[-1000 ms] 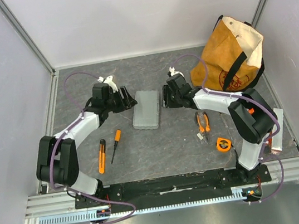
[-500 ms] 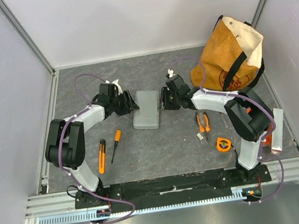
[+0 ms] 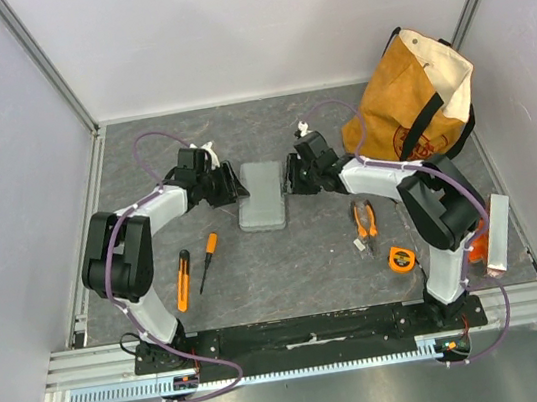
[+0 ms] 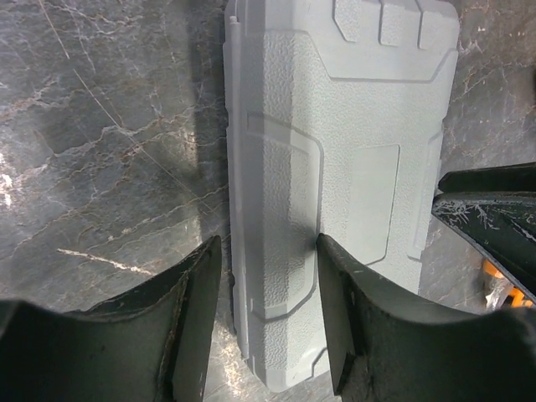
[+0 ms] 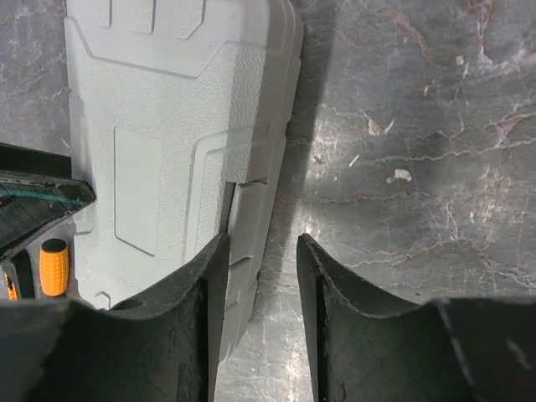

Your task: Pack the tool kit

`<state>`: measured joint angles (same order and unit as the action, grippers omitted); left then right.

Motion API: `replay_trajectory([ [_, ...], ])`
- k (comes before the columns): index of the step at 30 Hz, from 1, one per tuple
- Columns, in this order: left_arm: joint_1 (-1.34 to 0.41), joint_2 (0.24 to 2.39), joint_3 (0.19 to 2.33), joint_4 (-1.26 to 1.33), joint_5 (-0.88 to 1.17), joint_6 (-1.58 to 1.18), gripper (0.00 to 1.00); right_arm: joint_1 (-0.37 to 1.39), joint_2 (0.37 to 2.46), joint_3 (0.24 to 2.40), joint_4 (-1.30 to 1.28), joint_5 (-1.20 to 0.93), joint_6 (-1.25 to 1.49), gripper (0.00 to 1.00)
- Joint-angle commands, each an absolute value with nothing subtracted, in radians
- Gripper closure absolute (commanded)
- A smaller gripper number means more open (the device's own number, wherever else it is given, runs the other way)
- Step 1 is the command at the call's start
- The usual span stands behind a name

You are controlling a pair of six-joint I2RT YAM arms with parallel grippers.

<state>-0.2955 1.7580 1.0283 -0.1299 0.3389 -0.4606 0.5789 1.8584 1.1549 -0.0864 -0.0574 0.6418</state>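
Note:
The tool kit's grey case (image 3: 262, 197) lies closed in the middle of the table, also filling the left wrist view (image 4: 352, 142) and the right wrist view (image 5: 159, 109). My left gripper (image 3: 235, 189) is open and straddles the case's left edge (image 4: 268, 247): one finger over the lid, the other beside it with a gap. My right gripper (image 3: 290, 180) is open astride the right, latch-side edge (image 5: 260, 247) in the same way. On the table lie a knife (image 3: 182, 280), a screwdriver (image 3: 208, 258), pliers (image 3: 363, 222) and a tape measure (image 3: 401, 259).
A tan canvas bag (image 3: 417, 113) with black straps stands at the back right. A grey bar (image 3: 495, 233) and a small orange thing (image 3: 476, 253) sit beside the right arm's base. White walls and metal rails bound the table.
Both grippers have moved inward onto the case's two long edges and their jaws have narrowed. The left arm's elbow has swung up and in. The case has not moved.

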Motion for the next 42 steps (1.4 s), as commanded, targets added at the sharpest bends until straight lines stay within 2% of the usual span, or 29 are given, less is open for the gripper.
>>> replay_trajectory([
  [1, -0.301, 1.813, 1.063, -0.259, 0.342, -0.466, 0.44, 0.629, 1.917, 1.235, -0.176, 0.082, 0.582, 0.56],
  [6, -0.301, 1.841, 1.043, -0.325, 0.313, -0.508, 0.50, 0.712, 1.973, 1.311, -0.308, 0.276, 0.531, 0.58],
  [13, -0.301, 1.884, 1.074, -0.422, 0.278, -0.491, 0.76, 0.779, 2.046, 1.396, -0.471, 0.520, 0.506, 0.63],
  [18, -0.301, 1.908, 1.114, -0.497, 0.284, -0.483, 0.81, 0.798, 2.069, 1.414, -0.566, 0.652, 0.543, 0.78],
  [28, -0.301, 1.950, 1.173, -0.580, 0.253, -0.531, 0.92, 0.799, 2.097, 1.468, -0.699, 0.798, 0.575, 1.00],
  [39, -0.304, 1.960, 1.190, -0.594, 0.230, -0.557, 0.97, 0.773, 2.094, 1.459, -0.730, 0.865, 0.571, 1.00],
  [42, -0.305, 1.959, 1.190, -0.595, 0.232, -0.554, 0.97, 0.753, 2.008, 1.421, -0.660, 0.841, 0.528, 1.00],
])
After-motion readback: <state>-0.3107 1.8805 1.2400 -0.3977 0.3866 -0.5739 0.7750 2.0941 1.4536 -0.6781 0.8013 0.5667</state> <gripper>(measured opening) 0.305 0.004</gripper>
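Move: The grey case's middle lies about 5 cm to the left hand's right, level with it and some 3 cm below; from the right hand it is roughly 6 cm left, level and 3 cm below. About 4 cm lower than the hands, the left screwdriver lies some 10 cm left and 15 cm back of the left hand. The pliers lie about 15 cm right and 12 cm back of the right hand, and the right screwdriver 19 cm right, 2 cm back. The case's left edge is gripped tighter as the left fingers close partway, one on the side and one on the lid; that hand tips down about 15 degrees and shifts nearly 2 cm right. The right hand rolls and shuts its fingers at the right edge, then sweeps some 8 cm right and 3 cm down, away from the case, fingers swinging to point down and slightly outward. ##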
